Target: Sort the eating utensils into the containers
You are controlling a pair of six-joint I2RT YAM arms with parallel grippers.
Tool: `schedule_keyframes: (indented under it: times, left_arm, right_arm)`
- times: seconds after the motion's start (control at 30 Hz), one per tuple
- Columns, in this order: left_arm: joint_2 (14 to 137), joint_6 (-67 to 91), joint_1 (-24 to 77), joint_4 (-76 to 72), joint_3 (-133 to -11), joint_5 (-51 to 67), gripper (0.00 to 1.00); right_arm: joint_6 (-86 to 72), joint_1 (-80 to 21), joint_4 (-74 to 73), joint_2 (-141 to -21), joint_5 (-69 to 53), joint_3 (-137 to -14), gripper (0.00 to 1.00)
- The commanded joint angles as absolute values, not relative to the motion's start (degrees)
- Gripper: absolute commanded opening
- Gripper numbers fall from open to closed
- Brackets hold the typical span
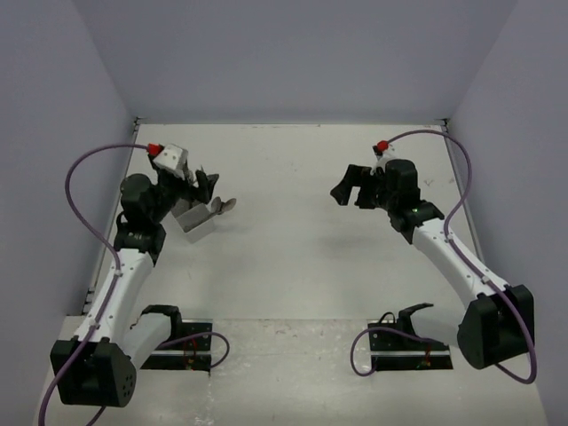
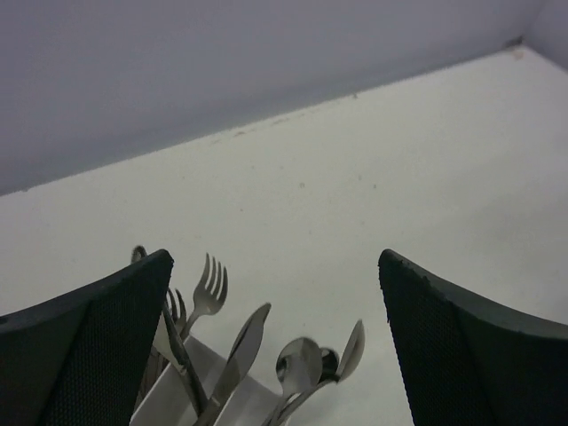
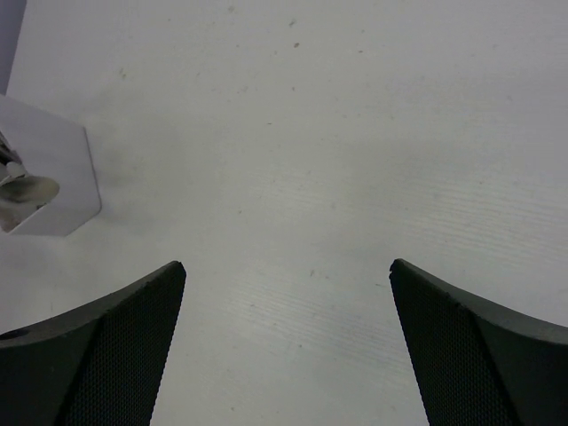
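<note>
The light grey containers [image 1: 193, 219] stand at the left of the table, tilted, with shiny eating utensils [image 1: 224, 206] sticking out. In the left wrist view a fork [image 2: 209, 286], a knife [image 2: 241, 344] and two spoons [image 2: 300, 360] rise from the compartments [image 2: 213, 390]. My left gripper [image 1: 206, 185] hovers just above them and is open [image 2: 275, 257], with nothing between its fingers. My right gripper [image 1: 351, 186] hangs open over bare table at the right [image 3: 287, 263], empty. Its camera catches the holder [image 3: 53, 169] at far left with one spoon bowl [image 3: 27, 190].
Pale walls close the table on the left, back and right. Purple cables loop from both arms near the side edges. Both arm bases sit at the near edge.
</note>
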State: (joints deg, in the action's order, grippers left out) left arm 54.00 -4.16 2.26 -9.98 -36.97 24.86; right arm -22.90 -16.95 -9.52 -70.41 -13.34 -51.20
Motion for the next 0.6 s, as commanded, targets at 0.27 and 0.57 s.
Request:
schedule_keyframes:
  times: [0.27, 0.57]
  left_arm:
    - [60.3, 40.59, 1.76, 36.62, -67.33, -34.26, 1.0]
    - [56.6, 42.54, 1.67, 36.74, -61.44, -36.82, 1.0]
  right_arm:
    - [-29.18, -13.89, -11.51, -54.76, 3.32, -39.38, 0.99]
    - [-29.7, -13.97, -12.83, -49.05, 4.57, -35.86, 0.99]
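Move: The cutlery container stands about 4 cm ahead of my left hand, 9 cm to its left and 18 cm below. The spoon heads sticking out of it are roughly 3 cm ahead and 3 cm right of that hand, 14 cm down; the fork heads are some 12 cm ahead, 4 cm left and 13 cm down. From my right hand the container lies about 43 cm left, 4 cm ahead and 13 cm below. With the fingers staying wide open and empty, I lift my left hand some 10 cm and carry it about 14 cm left above the container, then sink most of the way down again while easing back. Its wrist turns about 65 degrees counter-clockwise, tipping the fingers down. My open right hand draws away to the right and back, turning slightly clockwise. ##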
